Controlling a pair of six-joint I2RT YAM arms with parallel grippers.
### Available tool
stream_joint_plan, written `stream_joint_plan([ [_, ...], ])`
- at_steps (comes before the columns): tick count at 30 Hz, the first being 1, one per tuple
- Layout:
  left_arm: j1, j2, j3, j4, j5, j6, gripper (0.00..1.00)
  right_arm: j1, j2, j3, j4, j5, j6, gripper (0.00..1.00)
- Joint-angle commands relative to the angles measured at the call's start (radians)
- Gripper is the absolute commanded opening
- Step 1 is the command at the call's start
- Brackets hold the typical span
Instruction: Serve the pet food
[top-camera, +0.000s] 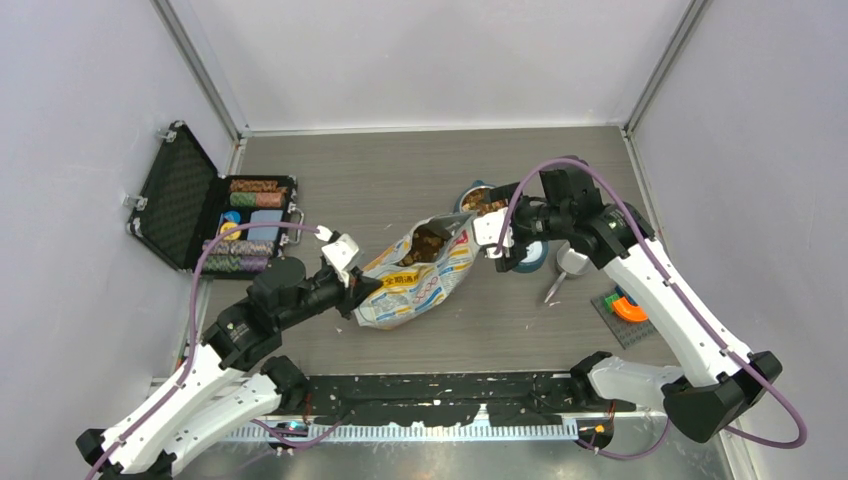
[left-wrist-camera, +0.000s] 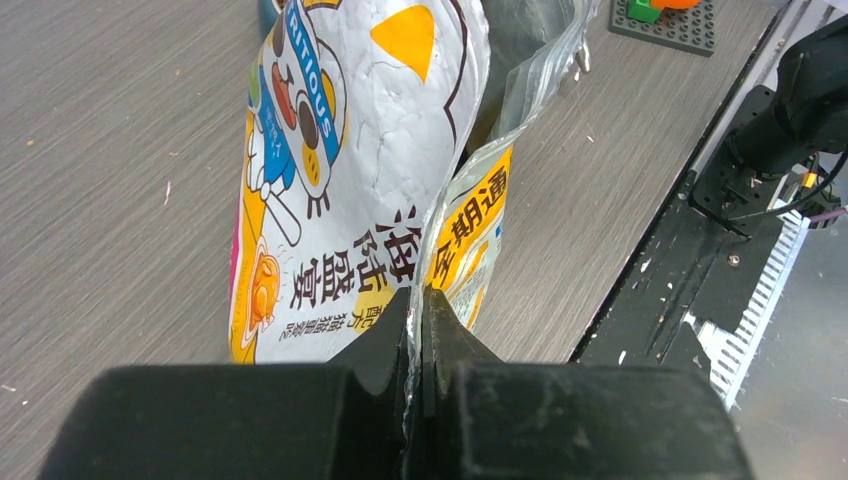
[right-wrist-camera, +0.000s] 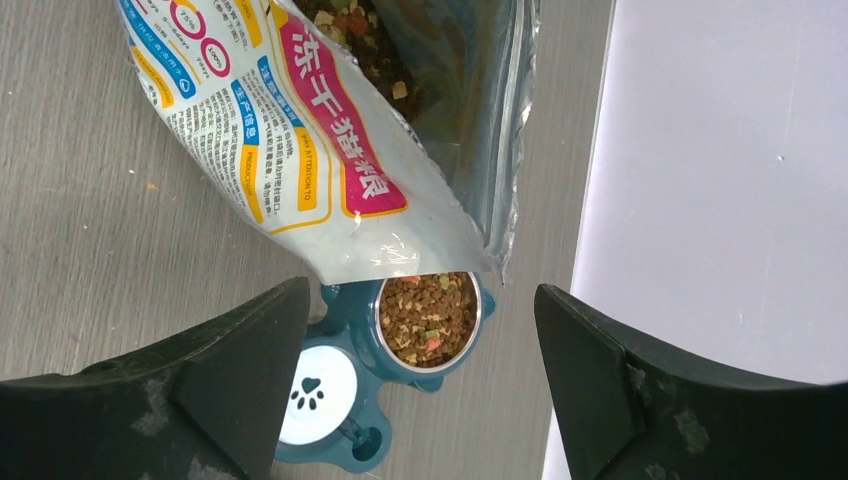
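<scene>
The pet food bag (top-camera: 420, 272) is held up above the table, white with yellow and blue print, its open mouth showing brown kibble (top-camera: 428, 243). My left gripper (top-camera: 355, 290) is shut on the bag's top edge; the left wrist view shows the jaws pinching the foil seam (left-wrist-camera: 420, 300) of the bag (left-wrist-camera: 350, 170). A teal feeder (right-wrist-camera: 340, 400) holds a steel bowl filled with kibble (right-wrist-camera: 430, 318), partly under the bag's mouth (right-wrist-camera: 300, 130). My right gripper (right-wrist-camera: 422, 290) is open and empty above the feeder, also in the top view (top-camera: 505, 250). The kibble bowl (top-camera: 483, 200) is behind it.
A metal scoop (top-camera: 570, 265) lies right of the feeder. A green baseplate with orange and blue bricks (top-camera: 625, 308) sits at the right. An open black case of poker chips (top-camera: 215, 215) stands at the left. Walls close in on three sides.
</scene>
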Motion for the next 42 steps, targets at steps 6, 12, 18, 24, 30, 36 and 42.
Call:
stream_joint_plan([
  [6, -0.003, -0.017, 0.061, 0.027, 0.062, 0.019, 0.00, 0.026, 0.084, 0.083, 0.013, -0.151, -0.013, 0.89],
  [12, -0.003, -0.048, 0.053, 0.015, 0.020, 0.010, 0.00, 0.074, 0.170, 0.140, -0.037, -0.084, -0.017, 0.26],
  [18, -0.002, -0.173, 0.049, -0.092, -0.682, -0.225, 0.00, 0.064, 0.189, 0.166, -0.130, -0.006, -0.054, 0.05],
  [24, -0.003, -0.471, -0.044, -0.112, -0.790, -0.288, 0.00, 0.061, 0.165, 0.146, -0.206, 0.042, -0.109, 0.05],
  [30, -0.003, -0.495, -0.040, -0.079, -0.613, -0.265, 0.00, 0.061, 0.161, 0.215, -0.284, -0.074, -0.099, 0.05],
  [36, -0.003, -0.235, 0.077, -0.095, -0.476, -0.248, 0.11, 0.063, 0.148, 0.226, -0.222, -0.189, 0.020, 0.05],
  [42, -0.003, -0.106, 0.095, 0.036, -0.288, -0.127, 0.95, 0.069, 0.100, 0.149, 0.076, -0.180, 0.310, 0.05],
])
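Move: The pet food bag hangs by its left edge in the left fingers. Its free right edge is about 5 cm left of the open right fingers, 2 cm below, and some 20 cm right of and 9 cm ahead of the left hand, about level with it. From the right hand, the filled bowl is roughly 7 cm ahead, 2 left and 22 below; the paw-print lid lies 3 back and 7 right, as low. The bag's free right edge is pinched by the right hand, which reaches about 5 cm left, sinking a little, and shuts. Both hands then carry the bag left, the left hand some 8 cm with a 20-degree counter-clockwise turn, the right also drawing back; both ease a few centimetres right again. Finally the left fingers open, letting go, and that hand starts rising and moving forward while the right keeps its pinch. ##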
